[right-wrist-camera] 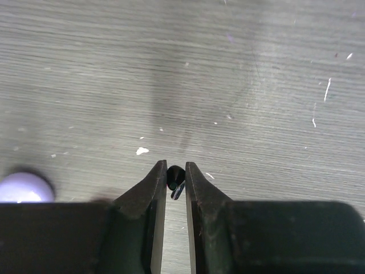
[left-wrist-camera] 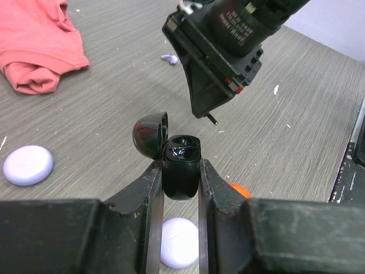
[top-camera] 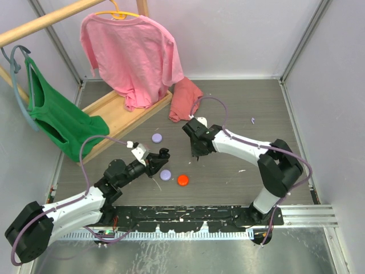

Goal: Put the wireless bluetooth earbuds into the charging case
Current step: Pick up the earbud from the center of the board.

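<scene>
My left gripper [left-wrist-camera: 180,171] is shut on the black charging case [left-wrist-camera: 181,165], holding it well above the table with its round lid [left-wrist-camera: 149,134] swung open to the left; in the top view the case [top-camera: 163,153] is left of centre. Pinched at the fingertips of my right gripper [right-wrist-camera: 175,171] is a tiny black earbud [right-wrist-camera: 175,178]. That gripper [left-wrist-camera: 208,116] hangs to the right of and lower than the open case, a thin dark tip of the earbud [left-wrist-camera: 213,120] poking out below it. A tiny lavender earbud [top-camera: 252,120] lies on the table far to the right.
Two lavender pucks [top-camera: 157,137] [top-camera: 166,175] and an orange-red puck [top-camera: 183,180] lie around the case. A salmon cloth [top-camera: 185,98] lies at the back by a wooden rack [top-camera: 120,117] with a pink shirt [top-camera: 132,54] and a green one [top-camera: 57,120].
</scene>
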Motion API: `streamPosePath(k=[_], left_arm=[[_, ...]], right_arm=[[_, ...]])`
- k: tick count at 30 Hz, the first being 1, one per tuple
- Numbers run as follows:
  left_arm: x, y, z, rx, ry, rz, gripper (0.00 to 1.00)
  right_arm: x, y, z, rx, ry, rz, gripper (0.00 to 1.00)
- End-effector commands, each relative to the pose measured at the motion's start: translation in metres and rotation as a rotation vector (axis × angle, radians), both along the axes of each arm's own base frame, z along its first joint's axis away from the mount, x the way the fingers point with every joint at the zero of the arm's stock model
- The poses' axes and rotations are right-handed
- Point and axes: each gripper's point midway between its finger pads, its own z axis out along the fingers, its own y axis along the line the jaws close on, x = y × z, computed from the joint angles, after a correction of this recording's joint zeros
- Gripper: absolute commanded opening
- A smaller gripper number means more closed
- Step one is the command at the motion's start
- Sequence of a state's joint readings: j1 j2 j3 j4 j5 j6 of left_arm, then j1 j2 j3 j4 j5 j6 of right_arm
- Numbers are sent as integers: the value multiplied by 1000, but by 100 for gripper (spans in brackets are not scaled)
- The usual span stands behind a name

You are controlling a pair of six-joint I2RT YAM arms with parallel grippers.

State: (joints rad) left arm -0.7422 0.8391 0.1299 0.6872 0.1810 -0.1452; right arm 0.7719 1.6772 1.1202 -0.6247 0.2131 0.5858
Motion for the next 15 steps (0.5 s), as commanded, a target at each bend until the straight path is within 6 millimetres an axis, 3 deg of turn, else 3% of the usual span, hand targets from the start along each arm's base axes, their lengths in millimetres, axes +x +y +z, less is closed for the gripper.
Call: streamPosePath(k=[1,7,15], left_arm=[[5,1,40,-100,-118,25,0],[8,4,47,-97,-162,44,1],[9,-2,65,-110,-245,18,2]], right_arm=[[20,18,58,93,-209,30,15],[24,32,108,175,-374,84,16],[21,46,191,344,-630,183,16]])
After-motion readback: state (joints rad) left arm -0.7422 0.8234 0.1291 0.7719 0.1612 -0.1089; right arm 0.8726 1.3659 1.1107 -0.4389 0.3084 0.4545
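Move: The right hand already holds the black earbud about 4 cm above the board. The open charging case in the left fingers lies some 12 cm to its left, 4 cm back and 10 cm higher; from the left hand, the earbud is about 4 cm ahead, 12 cm right and 10 cm down. From the right hand, the orange disc lies roughly 5 cm left and 6 cm back, the near purple disc 12 cm left and 4 cm back, both about 4 cm lower. Steeply upward goes the right hand, by about 13 cm, drifting some 4 cm left towards the charging case; its down-pointing fingers swing up towards forward by roughly 25 degrees, its left side rising too, and keep their pinch on the earbud. The left hand, still gripping the case, rises a couple of centimetres with a slight upward tip. ##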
